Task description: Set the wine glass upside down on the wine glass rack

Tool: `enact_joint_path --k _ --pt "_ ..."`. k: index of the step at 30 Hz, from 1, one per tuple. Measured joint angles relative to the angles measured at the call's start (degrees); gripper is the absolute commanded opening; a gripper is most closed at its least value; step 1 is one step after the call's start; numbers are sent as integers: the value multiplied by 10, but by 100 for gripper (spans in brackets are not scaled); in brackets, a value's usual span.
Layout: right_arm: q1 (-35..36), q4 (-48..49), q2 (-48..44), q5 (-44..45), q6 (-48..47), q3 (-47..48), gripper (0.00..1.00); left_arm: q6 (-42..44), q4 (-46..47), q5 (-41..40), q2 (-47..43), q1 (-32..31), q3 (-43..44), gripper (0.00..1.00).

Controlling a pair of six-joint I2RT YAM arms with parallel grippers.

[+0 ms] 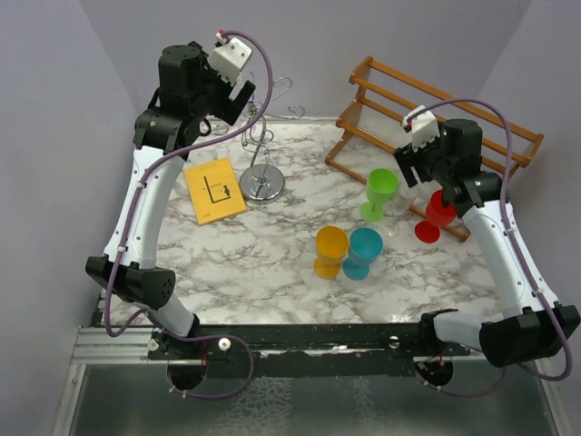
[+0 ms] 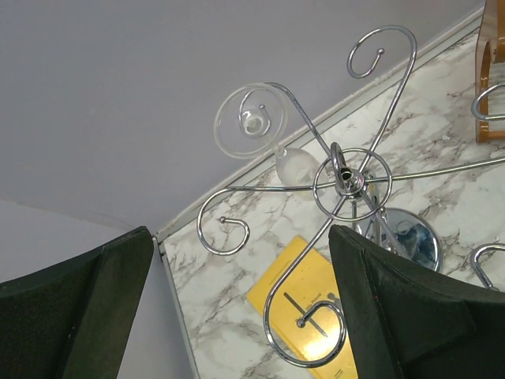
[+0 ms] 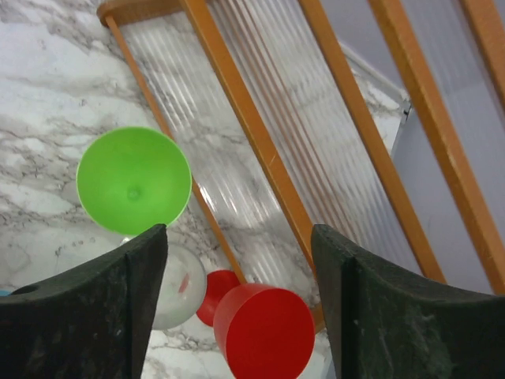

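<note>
The chrome wine glass rack (image 1: 264,178) stands at the back left, with its scroll arms spread out in the left wrist view (image 2: 339,178). A clear wine glass (image 2: 251,121) hangs upside down from one scroll arm, foot on top and bowl below. My left gripper (image 2: 241,316) is open and empty, above the rack and apart from the glass; it also shows in the top view (image 1: 243,98). My right gripper (image 3: 241,308) is open and empty, hovering over a red glass (image 3: 264,332) at the right.
A brown wooden slatted rack (image 1: 436,127) stands at the back right. Green (image 1: 381,193), yellow (image 1: 330,250), blue (image 1: 365,250) and red (image 1: 438,213) glasses and another clear glass (image 3: 177,288) stand centre right. A yellow card (image 1: 214,189) lies left of the chrome base.
</note>
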Motion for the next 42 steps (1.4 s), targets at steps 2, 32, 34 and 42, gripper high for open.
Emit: enact_joint_path --k 2,32,34,42 --pt "-10 -2 -10 0 3 -21 65 -5 -4 2 3 -1 6 96" --pt "-38 -66 39 -51 14 -56 6 -28 -35 4 43 -11 46 97" --pt "-38 -66 40 -52 15 -56 2 -28 -37 4 43 -12 46 97" --pt "-40 -85 26 -56 10 -55 2 -24 -38 3 43 -12 46 97"
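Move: Slightly left of the right hand, about 2 cm, and some 3 cm back stands the clear wine glass, its middle roughly 17 cm below. The green goblet is about 5 cm farther out and 6 cm left of that glass; the red goblet is some 10 cm to the glass's right and 2 cm nearer. The blue goblet lies about 16 cm back and 12 cm left of the right hand. From the left hand, the glass is some 42 cm right, 12 cm back and 32 cm below. Sinking about 8 cm and drawing back some 3 cm, the right hand comes down to the clear wine glass while its fingers tip about 15 degrees further downward. They shut from well open, pinching the rim on the side towards the red goblet; the hand then eases back about 1 cm. The open left hand drifts about 2 cm right and down beside the metal rack. ##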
